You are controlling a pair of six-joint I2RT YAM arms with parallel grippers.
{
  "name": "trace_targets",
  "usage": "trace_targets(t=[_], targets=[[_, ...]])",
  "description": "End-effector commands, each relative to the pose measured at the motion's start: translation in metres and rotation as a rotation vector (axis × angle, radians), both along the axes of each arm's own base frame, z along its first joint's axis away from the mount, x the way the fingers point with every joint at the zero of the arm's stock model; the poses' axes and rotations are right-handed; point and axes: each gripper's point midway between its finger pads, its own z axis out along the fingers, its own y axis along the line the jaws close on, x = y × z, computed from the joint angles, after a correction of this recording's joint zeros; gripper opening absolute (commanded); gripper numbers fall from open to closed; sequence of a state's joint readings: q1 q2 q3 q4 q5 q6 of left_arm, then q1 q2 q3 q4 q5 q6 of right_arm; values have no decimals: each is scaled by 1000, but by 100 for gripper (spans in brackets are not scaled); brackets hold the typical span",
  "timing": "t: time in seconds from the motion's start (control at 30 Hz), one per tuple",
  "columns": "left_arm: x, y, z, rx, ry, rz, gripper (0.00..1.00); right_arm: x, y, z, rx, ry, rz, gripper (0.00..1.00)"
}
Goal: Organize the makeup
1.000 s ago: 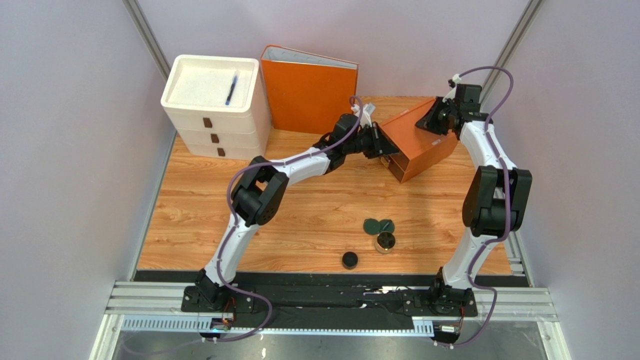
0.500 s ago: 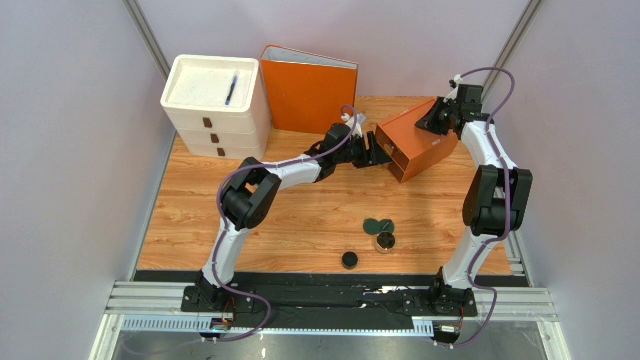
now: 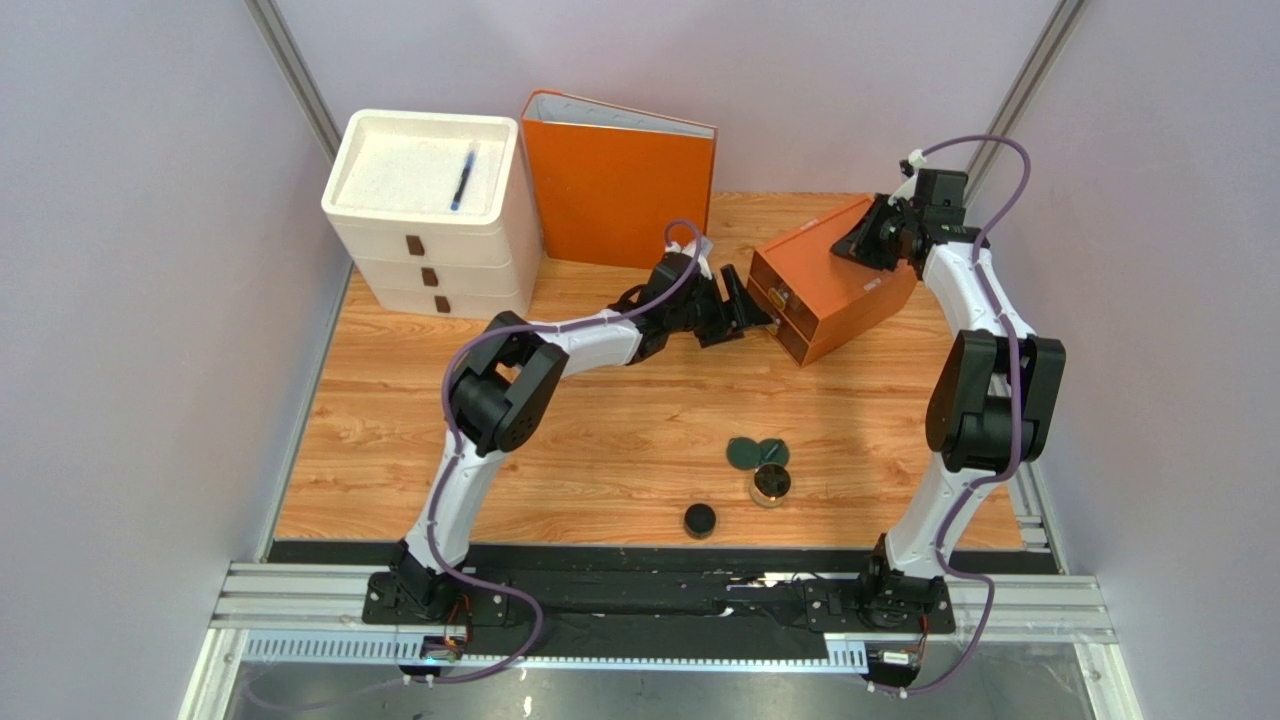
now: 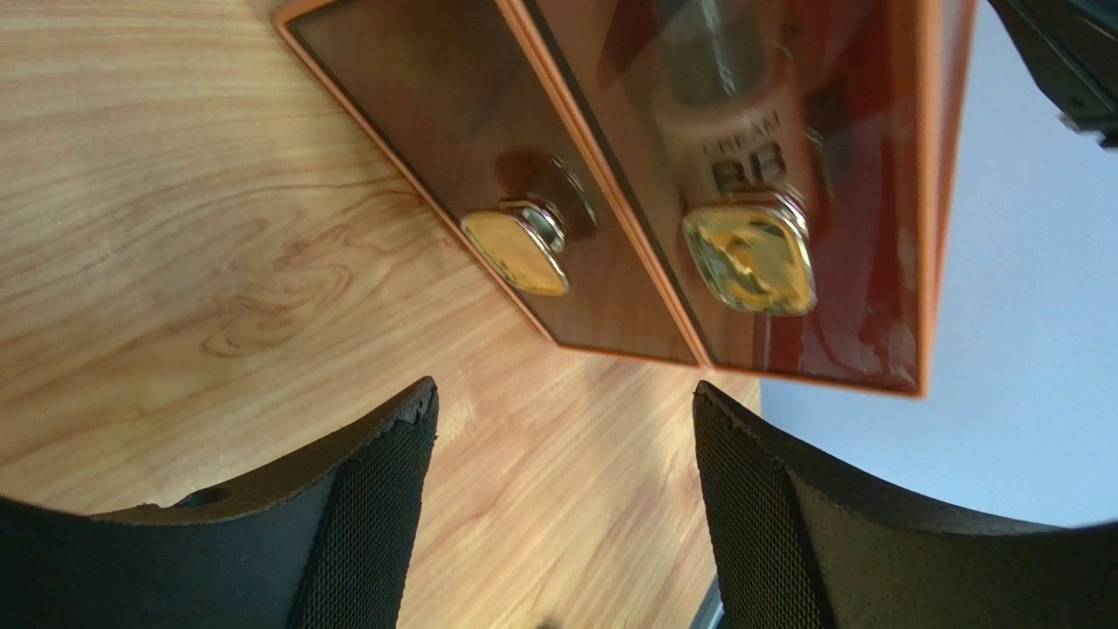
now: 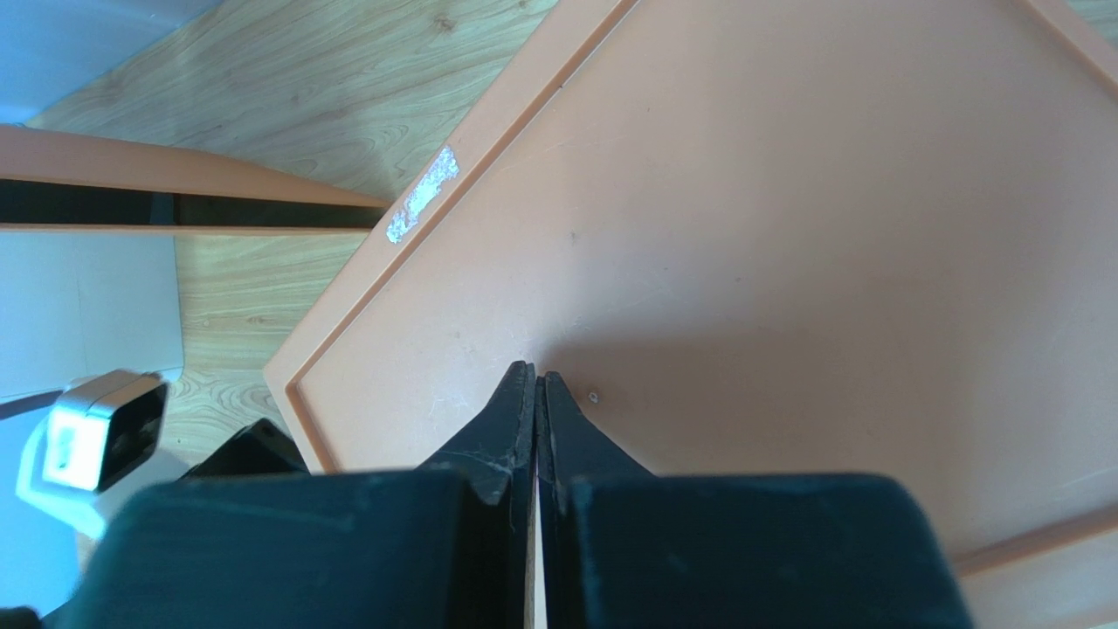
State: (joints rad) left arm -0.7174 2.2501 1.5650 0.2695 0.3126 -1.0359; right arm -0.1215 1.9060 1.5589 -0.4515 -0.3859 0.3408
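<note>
Three pieces of makeup lie on the near table: a dark green twin-disc compact point(image 3: 757, 450), a small gold-rimmed jar point(image 3: 771, 482) and a black round pot point(image 3: 700, 519). An orange drawer box point(image 3: 834, 293) stands at the back right. My left gripper point(image 3: 739, 308) is open just left of its front, holding nothing. In the left wrist view the open left gripper point(image 4: 564, 433) faces two gold knobs point(image 4: 518, 249) point(image 4: 748, 256), and a beige bottle point(image 4: 742, 131) shows through the upper drawer front. My right gripper point(image 5: 538, 380) is shut, tips resting on the box top point(image 5: 787, 236).
A white three-drawer unit point(image 3: 428, 210) stands at the back left with a blue pen point(image 3: 463, 177) on top. An orange binder point(image 3: 619, 173) stands upright beside it, close behind the left arm.
My left gripper has opened, let go at the drawer front and drawn back to the left, away from the box. The right arm has not moved.
</note>
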Motion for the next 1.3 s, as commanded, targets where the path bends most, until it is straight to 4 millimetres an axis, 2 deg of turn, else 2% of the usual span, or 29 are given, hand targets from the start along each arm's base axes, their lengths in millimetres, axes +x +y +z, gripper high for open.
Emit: trace_targets(t=[0.0,0.13,0.3,0.33,0.43,0.47,0.57,0.67,0.77,0.83,0.87,0.9,1.03,1.13,1.17,1.2,1.27], targets=[[17,-11,9,-20,32,40,76,-99,3,-131,-35,550,5,0],[25,-15,0,10,58,57,76,-98,3,-131,-31,551,4,0],[33,-21,-2,24,67,69,76,-98,3,-131,-27,549,5,0],[33,-21,-10,44,72,68,76,-98,3,-132,-28,551,3,0],[33,-26,-15,77,71,62,75,-99,3,-132,-26,554,4,0],[26,-26,-23,112,98,53,75,-99,3,-132,-26,554,4,0],[25,-31,-27,131,94,42,71,-98,2,-131,-26,549,1,0],[23,-35,-36,149,110,46,61,-99,1,-132,-22,552,-3,0],[19,-36,-48,182,137,35,32,-99,0,-131,-21,550,-5,0],[19,-38,-48,203,115,16,22,-99,-1,-130,-20,549,-8,0],[17,-36,-51,227,119,7,16,-99,-1,-130,-20,549,-8,0],[19,-35,-50,247,97,-4,15,-99,-2,-129,-23,548,-9,0],[14,-21,-53,321,79,-20,14,-99,-3,-128,-28,544,-8,0],[7,-1,-61,366,107,-9,14,-99,-4,-128,-25,545,-15,0],[2,10,-75,389,139,-6,14,-99,-3,-128,-21,547,-14,0],[1,13,-67,378,126,-10,14,-98,-3,-129,-21,546,-12,0],[-4,29,-72,406,148,6,14,-98,-3,-129,-18,545,-14,0]])
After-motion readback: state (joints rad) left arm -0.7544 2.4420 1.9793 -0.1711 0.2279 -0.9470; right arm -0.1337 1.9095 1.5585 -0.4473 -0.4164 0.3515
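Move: The lower drawer's knob lies close in front of the left hand's open fingers, about 2 cm ahead, 4 cm to the right and 3 cm lower. The upper knob is some 5 cm above it, with the BB cream bottle behind that, about 4 cm ahead and 8 cm right of the hand; the organizer's middle is roughly 7 cm ahead and 13 cm right. From the right hand the lower knob is about 8 cm back, 11 cm left and 8 cm down. The lower drawer's knob is the target: the left hand reaches about 5 cm forward, right and down to it, with a slight tilt, its left side rising some 10 degrees. The fingers close and pinch the knob, then draw it about 2 cm, mostly left. The right hand's shut fingertips stay on the organizer's top. ##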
